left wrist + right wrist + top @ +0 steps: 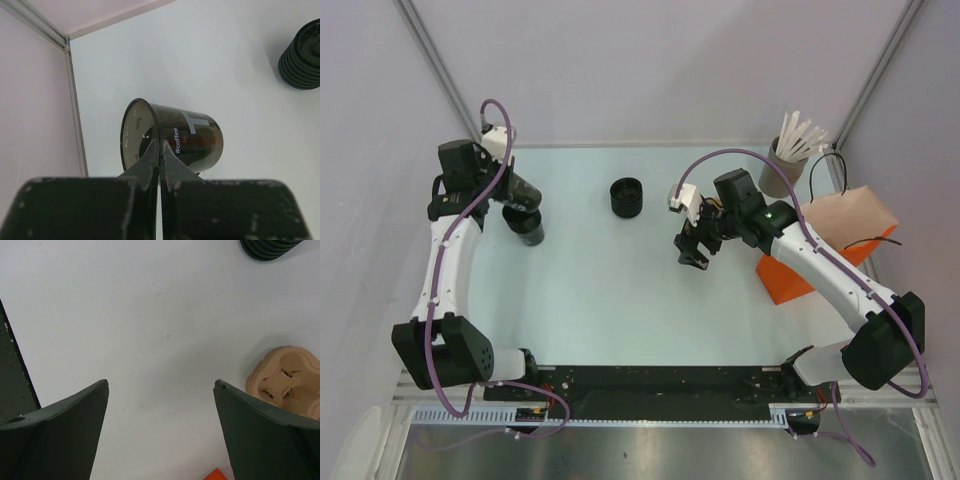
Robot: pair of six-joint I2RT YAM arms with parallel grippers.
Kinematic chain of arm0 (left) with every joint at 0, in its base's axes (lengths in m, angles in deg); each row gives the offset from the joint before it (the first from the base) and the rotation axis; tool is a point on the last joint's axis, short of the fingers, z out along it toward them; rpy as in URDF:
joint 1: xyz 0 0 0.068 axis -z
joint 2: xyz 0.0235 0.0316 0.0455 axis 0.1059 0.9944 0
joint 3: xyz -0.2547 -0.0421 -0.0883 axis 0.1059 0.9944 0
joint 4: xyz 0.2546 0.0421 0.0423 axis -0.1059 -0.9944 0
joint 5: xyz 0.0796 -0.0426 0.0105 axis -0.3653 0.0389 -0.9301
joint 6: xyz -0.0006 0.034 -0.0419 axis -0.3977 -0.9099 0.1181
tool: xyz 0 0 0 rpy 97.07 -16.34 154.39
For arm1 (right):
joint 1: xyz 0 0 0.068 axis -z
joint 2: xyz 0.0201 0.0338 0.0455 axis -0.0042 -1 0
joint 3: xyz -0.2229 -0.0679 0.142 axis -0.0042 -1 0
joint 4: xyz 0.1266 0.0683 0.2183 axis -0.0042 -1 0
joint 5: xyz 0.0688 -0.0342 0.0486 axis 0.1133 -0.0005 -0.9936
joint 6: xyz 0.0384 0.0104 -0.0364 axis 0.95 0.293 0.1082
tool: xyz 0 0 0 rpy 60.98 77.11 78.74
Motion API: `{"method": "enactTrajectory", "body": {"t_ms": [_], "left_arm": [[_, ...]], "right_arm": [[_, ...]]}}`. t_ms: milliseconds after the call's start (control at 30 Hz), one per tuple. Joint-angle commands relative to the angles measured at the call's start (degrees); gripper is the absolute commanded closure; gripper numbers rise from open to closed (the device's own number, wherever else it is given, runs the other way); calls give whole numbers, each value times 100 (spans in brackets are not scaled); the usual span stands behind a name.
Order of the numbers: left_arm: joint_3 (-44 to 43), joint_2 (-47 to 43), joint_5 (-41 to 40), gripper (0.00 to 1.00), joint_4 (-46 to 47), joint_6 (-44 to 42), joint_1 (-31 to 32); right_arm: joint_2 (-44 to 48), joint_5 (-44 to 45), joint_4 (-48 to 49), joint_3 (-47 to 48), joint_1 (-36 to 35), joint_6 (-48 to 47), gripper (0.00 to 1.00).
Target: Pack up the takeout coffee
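Note:
The takeout coffee cup (192,137) is black with white "#coffee" lettering and a greyish-brown inside. Its mouth is uncovered and faces the left wall. My left gripper (160,142) is shut on its rim, one finger inside and one outside. From above, the cup (530,232) (525,215) shows just below the left gripper at the table's left. My right gripper (693,252) hangs open over bare table near the middle, with nothing between its fingers (162,385). The orange bag (790,282) lies to its right.
A black ribbed stack (627,197) (302,55) (270,247) stands at the back centre. A grey tub of white sticks (782,172) stands back right, next to the orange bag. A cardboard cup carrier (287,380) lies beside the orange bag's corner (216,475).

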Motion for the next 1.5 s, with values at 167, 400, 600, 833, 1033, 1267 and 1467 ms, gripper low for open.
{"method": "enactTrajectory", "body": {"t_ms": [167,400,600,833,1033,1267,1467], "left_arm": [[-95,-262,-43,100,321,71,-34],[-166,-332,28,100,303,107,-25],[-69,-534,239,100,286,89,18],[185,-815,-296,100,259,-271,791],[475,-982,-789,100,286,-403,1881],[950,-930,-1220,100,584,-447,3171],[1337,-544,-1606,100,1119,-535,4183]], "right_arm": [[-6,-77,60,-2,8,-26,9],[-6,-60,60,6,-1,-26,9],[29,-42,95,-3,8,9,9],[292,-33,271,6,236,114,9],[662,-24,508,15,605,255,7],[864,-121,272,235,966,264,7],[1084,-174,-220,244,1045,141,6]]}}
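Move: The left hand already holds a coffee cup sideways by its rim. The clear patch of table it is taken to lies about 22 cm to the right, 7 cm back and 25 cm below; a ribbed black stack stands beyond that patch, some 7 cm ahead and 23 cm right of the hand. The remaining standing cup is right beneath, some 20 cm down. From the empty right hand, the patch is roughly 6 cm ahead and 15 cm left, 19 cm below. Keeping its shut fingers on the cup's rim, the left hand first lifts slowly by about 3.5 cm over the remaining standing cup, then sweeps fast to the right, some 19 cm in all and 6 cm back, turning clockwise by nearly 30 degrees and sinking about 6 cm from its highest point towards the clear table in front of the black stack. As that swing begins, the open, empty right hand draws off to the right and up, about 5 cm each way and slightly forward, turning some 10 degrees clockwise as it goes over the table. ##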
